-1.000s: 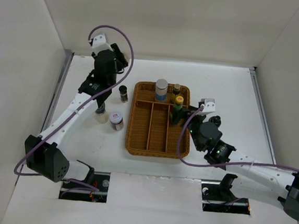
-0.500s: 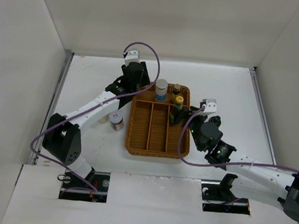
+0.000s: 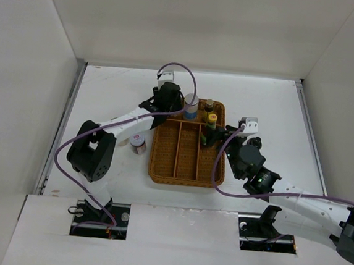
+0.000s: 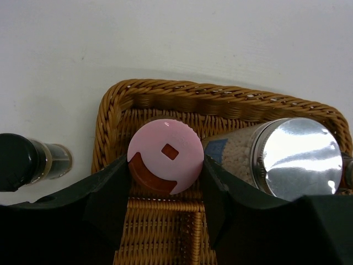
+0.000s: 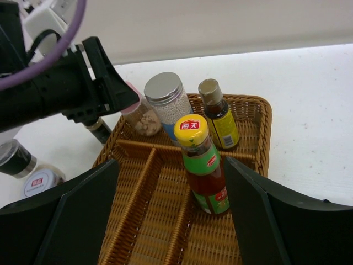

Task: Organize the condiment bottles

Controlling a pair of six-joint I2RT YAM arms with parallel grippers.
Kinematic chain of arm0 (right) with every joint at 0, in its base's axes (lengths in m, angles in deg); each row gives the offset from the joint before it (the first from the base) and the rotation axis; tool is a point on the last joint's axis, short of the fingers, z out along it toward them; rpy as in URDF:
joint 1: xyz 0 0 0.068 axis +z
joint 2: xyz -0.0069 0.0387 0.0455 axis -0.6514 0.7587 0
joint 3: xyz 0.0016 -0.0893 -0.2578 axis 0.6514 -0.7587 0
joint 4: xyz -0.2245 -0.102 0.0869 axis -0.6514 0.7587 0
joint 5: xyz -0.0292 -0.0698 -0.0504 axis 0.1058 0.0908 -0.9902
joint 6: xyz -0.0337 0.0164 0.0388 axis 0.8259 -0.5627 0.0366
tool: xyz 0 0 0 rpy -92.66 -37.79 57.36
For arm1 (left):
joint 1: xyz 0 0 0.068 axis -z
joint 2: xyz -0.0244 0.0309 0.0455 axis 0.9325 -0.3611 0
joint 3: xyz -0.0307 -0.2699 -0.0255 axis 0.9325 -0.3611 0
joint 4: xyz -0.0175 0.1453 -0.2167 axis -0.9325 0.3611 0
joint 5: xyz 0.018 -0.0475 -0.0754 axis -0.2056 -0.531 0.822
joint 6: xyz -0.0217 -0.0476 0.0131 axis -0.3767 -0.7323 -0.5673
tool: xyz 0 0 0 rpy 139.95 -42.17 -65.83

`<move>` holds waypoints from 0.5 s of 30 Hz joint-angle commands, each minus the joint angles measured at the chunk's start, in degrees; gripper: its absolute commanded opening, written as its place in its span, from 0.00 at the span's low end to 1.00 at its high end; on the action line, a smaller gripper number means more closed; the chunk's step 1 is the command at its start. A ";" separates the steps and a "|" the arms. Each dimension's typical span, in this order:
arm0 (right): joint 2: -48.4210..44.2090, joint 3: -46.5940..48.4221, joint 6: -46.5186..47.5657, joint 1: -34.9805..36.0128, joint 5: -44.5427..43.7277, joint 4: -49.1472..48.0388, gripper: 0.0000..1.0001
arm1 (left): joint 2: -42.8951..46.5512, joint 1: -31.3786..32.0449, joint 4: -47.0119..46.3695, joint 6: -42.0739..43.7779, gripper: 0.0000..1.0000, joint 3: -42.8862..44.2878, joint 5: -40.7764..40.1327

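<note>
My left gripper [image 4: 165,168] is shut on a pink-capped jar [image 4: 165,155] and holds it in the far-left corner of the brown wicker tray [image 4: 182,91], right beside a grey-capped jar [image 4: 300,157]. From above, the left gripper [image 3: 169,107] hides the pink jar. My right gripper [image 5: 171,171] is open at the tray's right side, with a yellow-capped sauce bottle [image 5: 201,163] standing just ahead between its fingers. A tan-capped bottle [image 5: 218,116] stands in the far-right corner.
On the table left of the tray [image 3: 185,182] stand a black-capped jar [image 4: 22,161] and a jar with a red-and-white lid [image 3: 137,142]. The tray's left and middle long compartments hold nothing. White walls enclose the table on three sides.
My left arm has swung right from the table left of the tray to the tray's far-left corner, carrying the pink-capped jar. My right arm has barely moved.
</note>
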 commanded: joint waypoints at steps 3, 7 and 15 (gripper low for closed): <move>-0.22 -0.09 -0.68 -0.35 -0.08 -3.49 0.83 | -0.41 0.62 -3.66 -0.50 0.45 -0.66 -1.93; 0.22 -0.08 -0.59 -0.43 0.10 -3.84 0.83 | -0.58 0.89 -4.10 -0.50 0.59 -1.72 -3.08; 0.22 0.00 -0.33 -0.43 -0.08 -3.75 0.83 | 6.52 0.01 -10.42 0.21 0.77 -5.40 -3.52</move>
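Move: The pink-lidded bottle is already held by its lid over the left end of the tray's far compartment. The compartment floor there is straight below the left hand, about 10 cm down. The silver-lidded jar stands roughly 7 cm to the right, level with it, the gold-capped bottle some 13 cm right. Outside the tray, the black-capped bottle is about 10 cm left and 1 cm back. From the right hand, that compartment spot lies some 16 cm ahead, 18 cm left and 20 cm lower. Bring the left gripper down about 2 cm, lowering the pink-lidded bottle into the far-left corner of the tray beside the silver-lidded jar. Then open the fingers from about half to three-quarters wide so they let go of the lid, holding the hand nearly in place as they spread. ##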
